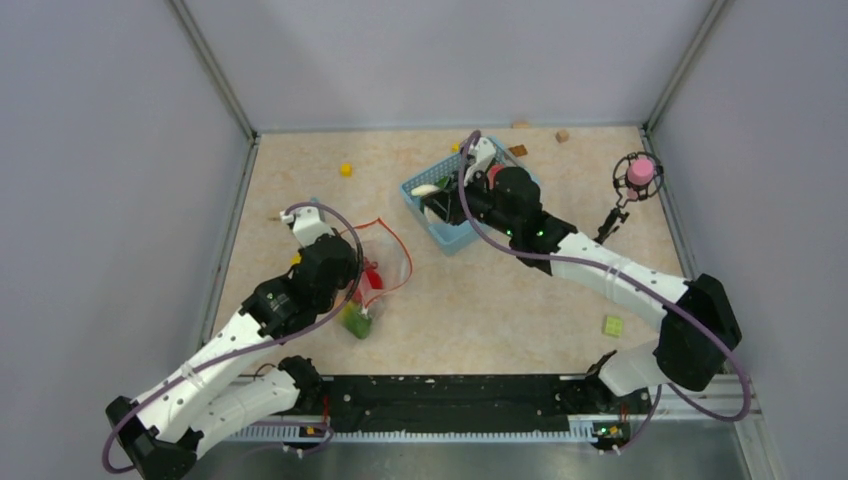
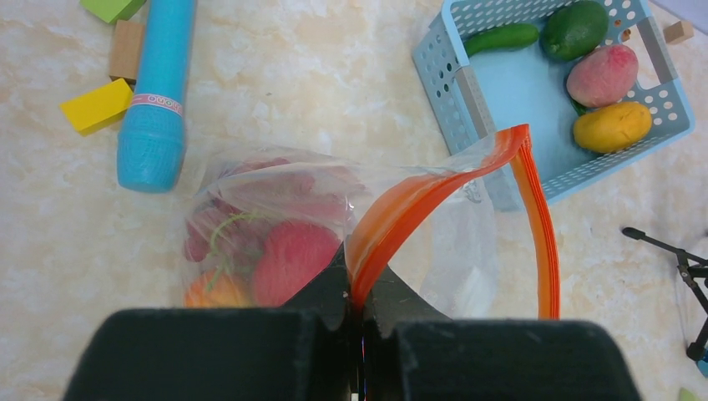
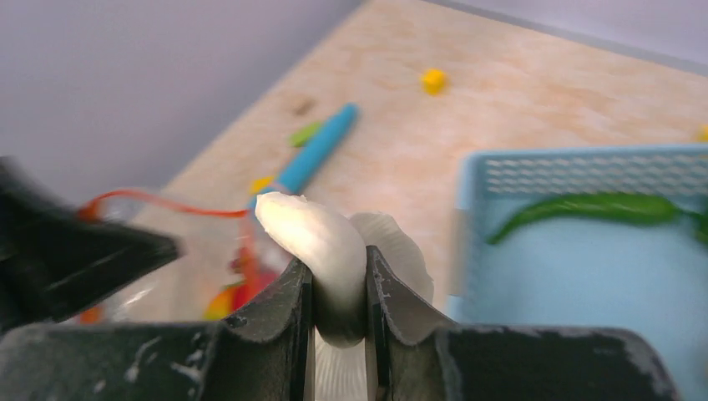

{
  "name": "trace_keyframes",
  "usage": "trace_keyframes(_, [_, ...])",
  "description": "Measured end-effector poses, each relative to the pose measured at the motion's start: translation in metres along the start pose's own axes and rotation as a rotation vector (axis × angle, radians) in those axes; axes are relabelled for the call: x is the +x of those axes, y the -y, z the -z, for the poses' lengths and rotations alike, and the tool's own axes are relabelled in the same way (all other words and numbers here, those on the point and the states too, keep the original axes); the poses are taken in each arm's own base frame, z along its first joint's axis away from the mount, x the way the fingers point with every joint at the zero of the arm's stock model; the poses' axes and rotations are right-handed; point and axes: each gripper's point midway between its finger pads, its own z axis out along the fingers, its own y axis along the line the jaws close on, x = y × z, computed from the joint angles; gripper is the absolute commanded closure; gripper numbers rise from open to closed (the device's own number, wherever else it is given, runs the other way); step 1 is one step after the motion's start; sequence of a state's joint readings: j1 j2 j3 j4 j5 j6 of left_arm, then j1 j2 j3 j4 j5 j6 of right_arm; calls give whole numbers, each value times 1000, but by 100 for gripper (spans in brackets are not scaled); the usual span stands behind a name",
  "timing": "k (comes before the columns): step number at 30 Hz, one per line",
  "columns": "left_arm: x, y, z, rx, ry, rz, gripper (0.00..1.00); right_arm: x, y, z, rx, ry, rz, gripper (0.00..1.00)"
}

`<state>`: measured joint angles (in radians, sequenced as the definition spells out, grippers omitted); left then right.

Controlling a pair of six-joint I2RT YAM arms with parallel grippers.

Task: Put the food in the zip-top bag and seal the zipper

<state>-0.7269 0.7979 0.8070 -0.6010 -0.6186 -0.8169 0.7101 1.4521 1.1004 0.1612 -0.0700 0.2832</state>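
My left gripper (image 2: 359, 292) is shut on the orange-red zipper (image 2: 434, 180) of the clear zip-top bag (image 2: 275, 188) and holds its mouth open. In the bag lie a red tomato (image 2: 292, 259), an orange (image 2: 213, 291) and purple grapes (image 2: 217, 230). My right gripper (image 3: 338, 276) is shut on a white mushroom-shaped toy (image 3: 313, 238), held over the left edge of the light-blue basket (image 3: 584, 163). The basket (image 2: 434, 58) holds a green chili (image 2: 501, 38), an avocado, a peach (image 2: 601, 73) and a mango (image 2: 612, 125). From above, the bag (image 1: 390, 255) lies left of the basket (image 1: 455, 238).
A light-blue stick (image 2: 159, 83) lies left of the bag with yellow (image 2: 96, 104), tan (image 2: 127, 48) and green (image 2: 113, 7) blocks. A pink ball on a black stand (image 1: 638, 175) is at the right. A green block (image 1: 613, 325) and a yellow block (image 1: 345, 169) lie loose.
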Motion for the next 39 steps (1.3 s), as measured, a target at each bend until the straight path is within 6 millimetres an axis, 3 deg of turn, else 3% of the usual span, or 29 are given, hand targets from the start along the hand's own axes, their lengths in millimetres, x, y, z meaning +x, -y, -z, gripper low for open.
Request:
trace_keyframes(1, [0,0,1,2,1,1,100,-2,-12,3,-42,10,-2,98])
trace_keyframes(3, [-1,0,1,5,2,3,100,-3,-68,14,-241,29,-3,97])
trace_keyframes(6, [1,1,1,11,-3,3,100,9,-118,23,-406,11,-6,97])
trace_keyframes(10, [3,4,2,29,-15,3,100,34,-156,22,-514,-34,-42,95])
trace_keyframes(16, [5,7,3,51,-26,7,100,91,-137,-1,-423,-123,-151,86])
trace_keyframes(20, [5,8,4,59,-27,9,100,120,-131,-11,-367,-184,-167,51])
trace_keyframes(27, [6,8,4,62,-31,8,100,128,-147,-5,-409,-206,-150,19])
trace_keyframes(34, [6,8,4,62,-30,9,100,126,-146,0,-408,-218,-118,10])
trace_keyframes(39, [4,8,5,64,-26,11,100,96,-138,11,-354,-171,-97,1])
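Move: The right hand holds the white mushroom; the open mouth of the zip-top bag lies about 13 cm back and 11 cm to its left, some 9 cm below. The red food already in the bag is about 8 cm back, 15 cm left and 18 cm below the right hand; the blue basket's middle is roughly 14 cm ahead, 9 cm right and 20 cm below. From the left hand, pinching the bag's rim, the mouth's middle is some 3 cm ahead, 5 cm right and 2 cm below. The right hand swings the held mushroom quickly back and left, away from the basket, some 13 cm back and 11 cm to the left with a slight rise at first, turning about 25 degrees counter-clockwise, then sinks roughly 10 cm with its fingertips tipping down to bring the mushroom to the bag's mouth. There it opens its fingers wide, lets go of the mushroom and starts back up and a little to the right, while the left hand keeps its pinch on the orange-edged rim and holds the mouth open, shifting only about 1 cm to the right. ##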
